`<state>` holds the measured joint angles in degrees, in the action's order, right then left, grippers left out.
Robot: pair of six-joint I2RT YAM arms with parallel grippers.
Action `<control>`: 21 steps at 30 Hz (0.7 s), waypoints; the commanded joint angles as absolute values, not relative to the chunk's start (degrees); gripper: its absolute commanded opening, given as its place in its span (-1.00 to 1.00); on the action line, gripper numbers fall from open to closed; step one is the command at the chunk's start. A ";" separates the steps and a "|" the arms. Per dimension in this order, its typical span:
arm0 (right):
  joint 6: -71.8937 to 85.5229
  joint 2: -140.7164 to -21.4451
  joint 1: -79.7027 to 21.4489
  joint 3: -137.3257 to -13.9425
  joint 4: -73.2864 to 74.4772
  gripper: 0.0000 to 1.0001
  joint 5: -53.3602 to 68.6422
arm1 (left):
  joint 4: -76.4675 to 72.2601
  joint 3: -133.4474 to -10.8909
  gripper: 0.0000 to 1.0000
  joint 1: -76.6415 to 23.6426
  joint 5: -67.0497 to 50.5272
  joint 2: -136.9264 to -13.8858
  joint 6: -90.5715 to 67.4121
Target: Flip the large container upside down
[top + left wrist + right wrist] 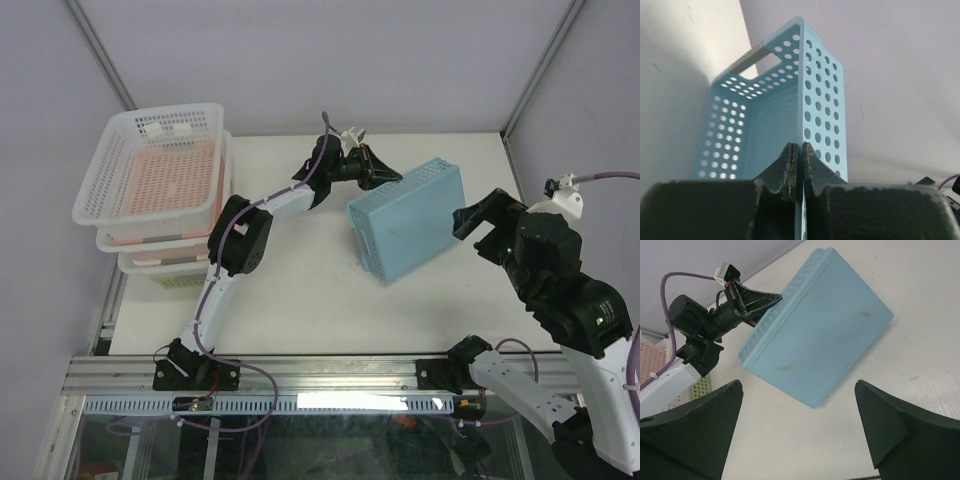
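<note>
A white perforated basket with a flared rim sits on top of a stack at the table's far left, away from both grippers. My left gripper [385, 178] [800, 150] is shut on the rim wall of the large container, a light blue perforated basket [410, 220] [765, 125] [820, 335]. That basket is tipped up in mid table, its smooth base facing up and toward the right arm. My right gripper [475, 225] [799, 385] hangs open just right of the blue basket, nothing between its fingers.
Under the white basket lie a pink basket [165, 185], another white one and a pale green one [175, 280]. An aluminium rail [330, 372] runs along the near table edge. Grey walls close in the back and sides.
</note>
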<state>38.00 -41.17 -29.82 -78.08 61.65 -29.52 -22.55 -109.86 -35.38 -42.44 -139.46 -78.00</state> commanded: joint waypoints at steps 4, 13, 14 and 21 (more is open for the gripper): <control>41.98 -42.89 -29.62 -76.40 64.15 0.96 -26.10 | -15.07 -115.66 -1.00 -33.08 -41.45 -142.33 -68.06; 47.33 -43.62 -29.65 -67.41 66.91 0.96 -21.74 | -7.77 -113.04 -0.21 -33.18 -37.12 -141.10 -59.95; 48.14 -43.42 -29.62 -65.34 66.38 0.96 -20.96 | -7.33 -112.63 -0.12 -33.22 -36.75 -140.85 -59.26; 53.16 -41.40 -29.57 -51.51 59.08 0.97 -15.62 | -2.57 -112.28 0.56 -34.02 -33.85 -139.97 -54.92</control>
<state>48.31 -42.81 -29.82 -55.70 64.73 -18.83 -3.97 -111.90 -32.82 -36.49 -142.96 -60.01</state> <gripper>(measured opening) 0.982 0.713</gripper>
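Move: The left hand already pinches the upper long rim of the tilted blue container. The container's middle lies about 6 cm back, 4 cm to the right and 8 cm below that hand. The clear table spot where it is to lie bottom-up is some 5 cm back, 1 cm to the right and 14 cm below. From the open right hand, the container's middle is around 18 cm ahead, 7 cm to the left and 25 cm below. Downward about 10 cm, first also forward and then drifting left, the left hand lowers the container's rim; partway down its fingers open wide and let go as the fingertips tip downward. The empty, open right hand drops ever faster, some 16 cm, towards the container's near right side, slightly left, its fingers pitching well down. ##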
